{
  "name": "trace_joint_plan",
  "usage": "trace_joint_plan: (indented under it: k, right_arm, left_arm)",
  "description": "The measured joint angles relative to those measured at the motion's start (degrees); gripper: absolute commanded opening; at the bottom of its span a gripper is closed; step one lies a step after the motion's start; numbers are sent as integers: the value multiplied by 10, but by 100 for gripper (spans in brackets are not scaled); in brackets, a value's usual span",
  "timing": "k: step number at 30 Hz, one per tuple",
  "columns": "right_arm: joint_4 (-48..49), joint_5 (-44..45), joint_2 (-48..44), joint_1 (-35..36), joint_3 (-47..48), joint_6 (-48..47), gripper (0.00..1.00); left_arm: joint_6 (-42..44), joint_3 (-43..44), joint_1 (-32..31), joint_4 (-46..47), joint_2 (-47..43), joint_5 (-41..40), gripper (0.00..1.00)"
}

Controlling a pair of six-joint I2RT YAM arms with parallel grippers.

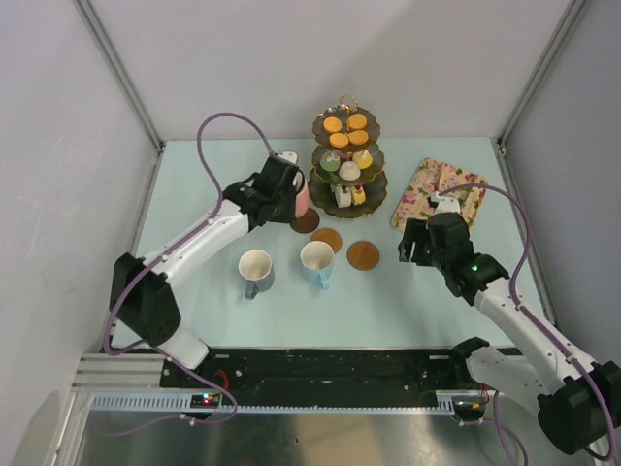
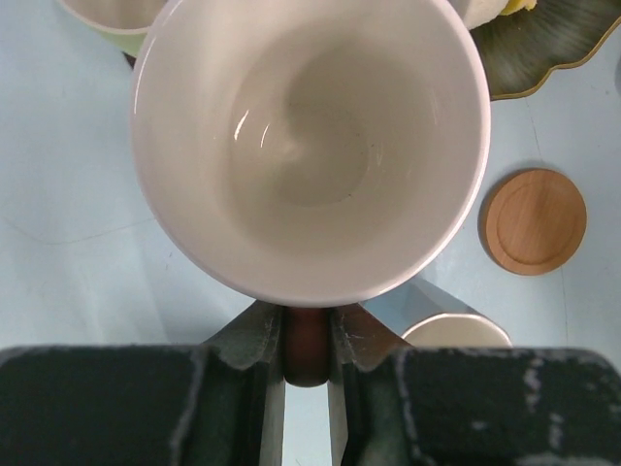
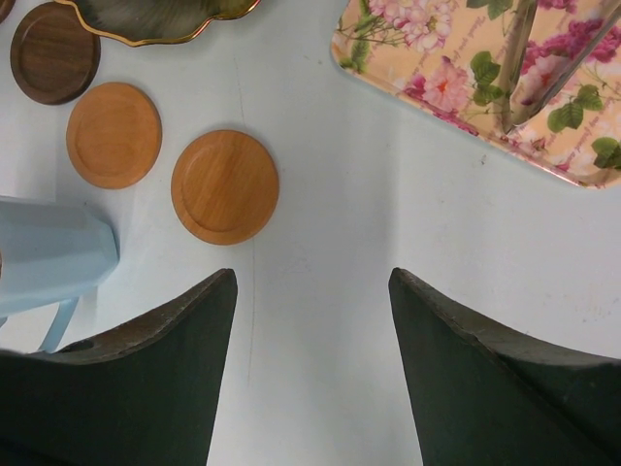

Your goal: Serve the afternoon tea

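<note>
My left gripper point(image 1: 287, 191) is shut on the handle of the pink mug point(image 1: 302, 197), just left of the three-tier stand point(image 1: 347, 160) that carries small cakes. In the left wrist view the fingers point(image 2: 260, 335) pinch the handle under the mug's white inside point(image 2: 310, 146). A dark coaster point(image 1: 306, 222) lies at the mug's foot, and two light coasters point(image 1: 326, 240) point(image 1: 364, 255) lie in front of the stand. The grey mug point(image 1: 256, 272) and blue mug point(image 1: 317, 262) stand nearer. My right gripper point(image 3: 312, 277) hangs open over bare table, right of the coasters.
The floral tray point(image 1: 441, 189) lies at the back right, just beyond my right gripper point(image 1: 419, 243). A yellow-green mug point(image 2: 107, 24) shows behind the pink one in the left wrist view. The right wrist view shows the light coaster point(image 3: 224, 186) and blue mug point(image 3: 49, 257) at left.
</note>
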Motion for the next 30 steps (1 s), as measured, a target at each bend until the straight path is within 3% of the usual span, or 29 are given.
trace_joint_plan:
  k: [15, 30]
  right_arm:
    - [-12, 24, 2, -1, 0, 0, 70]
    - [-12, 34, 12, -3, 0, -2, 70]
  left_arm:
    - [29, 62, -1, 17, 146, 7, 0]
    - [39, 78, -1, 46, 217, -3, 0]
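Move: The pink mug, already held by its handle in the left hand, is bound for the dark coaster, about 8 cm ahead of that hand, 4 cm to its right and some 16 cm below. The green mug stands roughly 14 cm ahead and 5 cm left of the hand; the light wooden coaster lies 2 cm ahead and 10 cm right, and the cake stand 15 cm ahead and 16 cm right. From the idle right hand, the dark coaster is about 15 cm ahead, 26 cm left and 14 cm below. The pink mug is lowered about 9 cm towards the dark coaster, between the green mug and the cake stand, while the left hand carries it some 5 cm forward and 3 cm right. The sideways and forward travel dies out near the end, leaving it to sink straight down; the wrist tilts about 10 degrees, and the fingers keep their pinch on the handle. ##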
